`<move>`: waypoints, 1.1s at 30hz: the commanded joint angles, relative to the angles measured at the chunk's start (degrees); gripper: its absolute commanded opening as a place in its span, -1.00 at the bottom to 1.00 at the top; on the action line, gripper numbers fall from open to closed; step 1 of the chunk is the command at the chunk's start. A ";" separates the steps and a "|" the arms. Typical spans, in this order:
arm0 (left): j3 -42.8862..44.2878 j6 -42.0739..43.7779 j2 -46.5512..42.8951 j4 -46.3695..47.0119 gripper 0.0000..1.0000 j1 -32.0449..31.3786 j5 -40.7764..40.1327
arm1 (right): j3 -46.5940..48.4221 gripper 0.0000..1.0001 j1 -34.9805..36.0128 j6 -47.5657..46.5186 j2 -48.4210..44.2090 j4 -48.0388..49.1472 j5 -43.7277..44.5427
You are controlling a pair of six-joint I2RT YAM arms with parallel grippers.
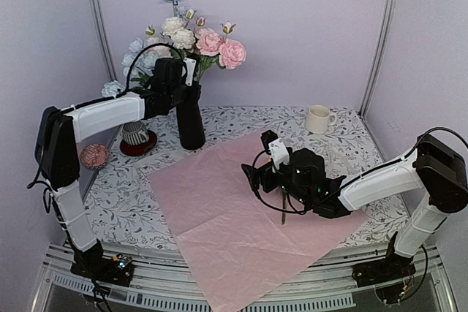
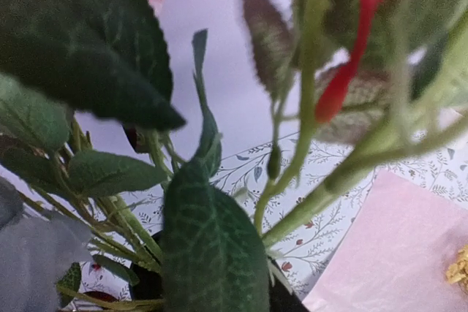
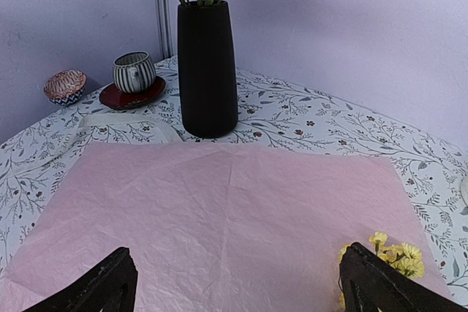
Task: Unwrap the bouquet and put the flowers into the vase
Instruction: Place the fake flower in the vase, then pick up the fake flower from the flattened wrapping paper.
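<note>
The tall black vase [image 1: 191, 120] stands at the back left of the table with the flowers [image 1: 196, 40], pink and white roses and pale blue blooms, standing in it. My left gripper [image 1: 184, 82] is in among the stems just above the vase's mouth. Leaves and stems [image 2: 212, 239] fill the left wrist view and hide its fingers. The bouquet's lilac-pink wrapping paper [image 1: 241, 217] lies spread flat on the table. Over it, my right gripper [image 3: 245, 290] stands wide open and holds nothing. A small yellow cluster [image 3: 395, 252] lies on the paper by its right finger.
A white mug [image 1: 318, 118] stands at the back right. A striped grey cup on a red saucer [image 1: 135, 134] and a small patterned bowl [image 1: 94, 156] sit left of the vase. A pale ribbon-like strip [image 3: 124, 126] lies by the paper's far-left edge.
</note>
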 commanded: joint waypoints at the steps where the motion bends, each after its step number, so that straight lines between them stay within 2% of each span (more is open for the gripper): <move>1: 0.24 -2.11 2.50 -0.69 -0.56 0.78 -0.39 | 0.59 0.97 -0.24 -0.09 0.10 -0.19 -0.53; 12: -3.12 -3.79 2.20 0.58 -0.51 0.73 -0.20 | 0.69 0.97 -0.23 -0.09 0.16 -0.41 -0.44; 22: -5.64 -3.94 -2.57 -0.29 0.01 -0.30 1.74 | 0.76 0.97 -0.24 0.00 0.23 -0.65 -0.10; 28: -11.05 -4.49 -8.01 -1.10 0.41 -2.43 1.49 | 0.58 0.97 -0.23 0.18 -0.25 -0.58 0.17; 33: -16.60 -5.46 -13.91 -2.67 0.52 -5.33 -0.58 | 0.46 0.97 -0.23 0.47 -0.58 -0.59 0.01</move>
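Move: The left hand is loosely around a stem over the vase; the vase mouth lies about 5 cm below it and perhaps 2 cm to its left, neither ahead nor back. The striped cup on the red saucer stands some 20 cm left of the vase mouth and level with it in reach, the patterned bowl about 37 cm left of the hand and 9 cm back. From the idle right hand the vase mouth is roughly 23 cm ahead, 23 cm left and 5 cm up. Straight down first, the left hand sinks about 4.5 cm along the stem towards the vase mouth, tipping slightly down. Just above the rim its nearly closed fingers spread wide, let go of the stem, and the hand backs away from the vase some 5.5 cm towards the robot, rising a couple of centimetres as it leaves. ##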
